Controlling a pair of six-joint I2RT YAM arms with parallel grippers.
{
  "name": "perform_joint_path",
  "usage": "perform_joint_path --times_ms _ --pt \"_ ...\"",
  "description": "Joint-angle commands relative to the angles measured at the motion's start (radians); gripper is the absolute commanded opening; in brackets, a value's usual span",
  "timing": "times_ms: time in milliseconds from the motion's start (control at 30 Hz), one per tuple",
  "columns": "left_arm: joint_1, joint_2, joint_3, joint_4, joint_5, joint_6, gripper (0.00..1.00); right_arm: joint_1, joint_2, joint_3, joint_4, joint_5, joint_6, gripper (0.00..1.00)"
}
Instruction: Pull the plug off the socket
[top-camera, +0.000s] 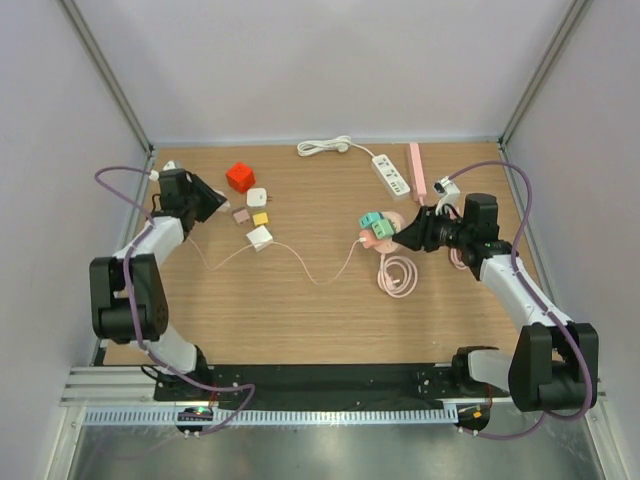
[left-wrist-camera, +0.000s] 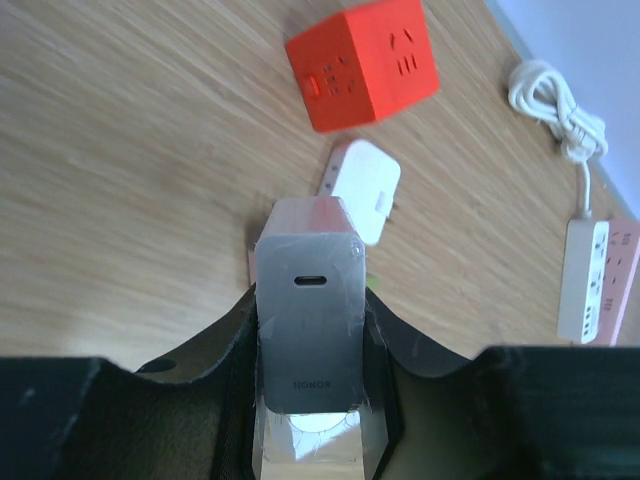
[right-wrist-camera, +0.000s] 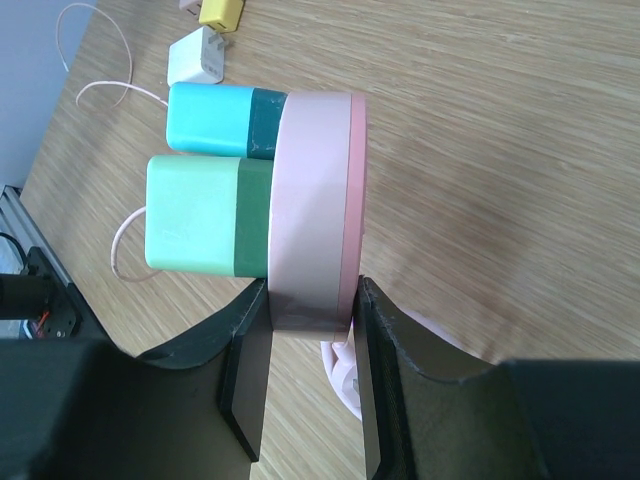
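Observation:
My right gripper (top-camera: 408, 234) (right-wrist-camera: 310, 320) is shut on the edge of a round pink socket (top-camera: 392, 222) (right-wrist-camera: 315, 200), held on its side just above the table. A green plug (top-camera: 381, 231) (right-wrist-camera: 190, 215) and a teal plug (top-camera: 371, 220) (right-wrist-camera: 215, 118) are seated side by side in its face. The socket's pink cable (top-camera: 398, 275) lies coiled beneath it. Far to the left, my left gripper (top-camera: 215, 200) (left-wrist-camera: 312, 330) is shut on a grey charger plug (left-wrist-camera: 310, 310), its port end pointing back toward the wrist, apart from the socket.
Near the left gripper lie a red cube socket (top-camera: 240, 177) (left-wrist-camera: 365, 65), a white charger (top-camera: 257, 197) (left-wrist-camera: 365, 185), a yellow plug (top-camera: 260, 218) and a white charger with a thin cable (top-camera: 259, 238). A white power strip (top-camera: 391, 174) and a pink strip (top-camera: 416, 170) lie at the back.

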Motion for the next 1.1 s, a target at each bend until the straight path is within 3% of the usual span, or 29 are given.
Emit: perform_joint_path --times_ms 0,200,500,800,1067 --pt "0.061 0.103 0.096 0.138 0.147 -0.073 0.00 -0.005 -0.004 0.028 0.097 -0.061 -0.002 0.01" --pt "0.087 0.265 0.194 0.181 0.211 -0.131 0.01 -0.007 0.005 0.031 0.098 -0.065 -0.004 0.01" --pt "0.086 0.437 0.292 0.181 0.262 -0.169 0.16 -0.010 0.016 0.037 0.097 -0.073 -0.010 0.01" --pt "0.084 0.474 0.312 0.140 0.247 -0.139 0.53 -0.008 0.021 0.039 0.097 -0.077 -0.011 0.01" --pt "0.086 0.409 0.289 0.062 0.179 -0.041 0.75 -0.010 0.019 0.042 0.072 -0.082 -0.014 0.01"
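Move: The left hand, already gripping the charger plug, is bound for a bare table spot about 8 cm ahead, 1 cm left and 8 cm down. From the hand, the red cube is some 13 cm ahead and 2 right, the white plug 9 ahead and 6 right, the grey-pink plug 4 ahead and 2 right. From the right hand, still holding the round pink socket, that spot lies roughly 40 cm left, 19 ahead and 12 lower. The left hand carries the charger plug about 8 cm forward and down beside the white plug, then opens. ##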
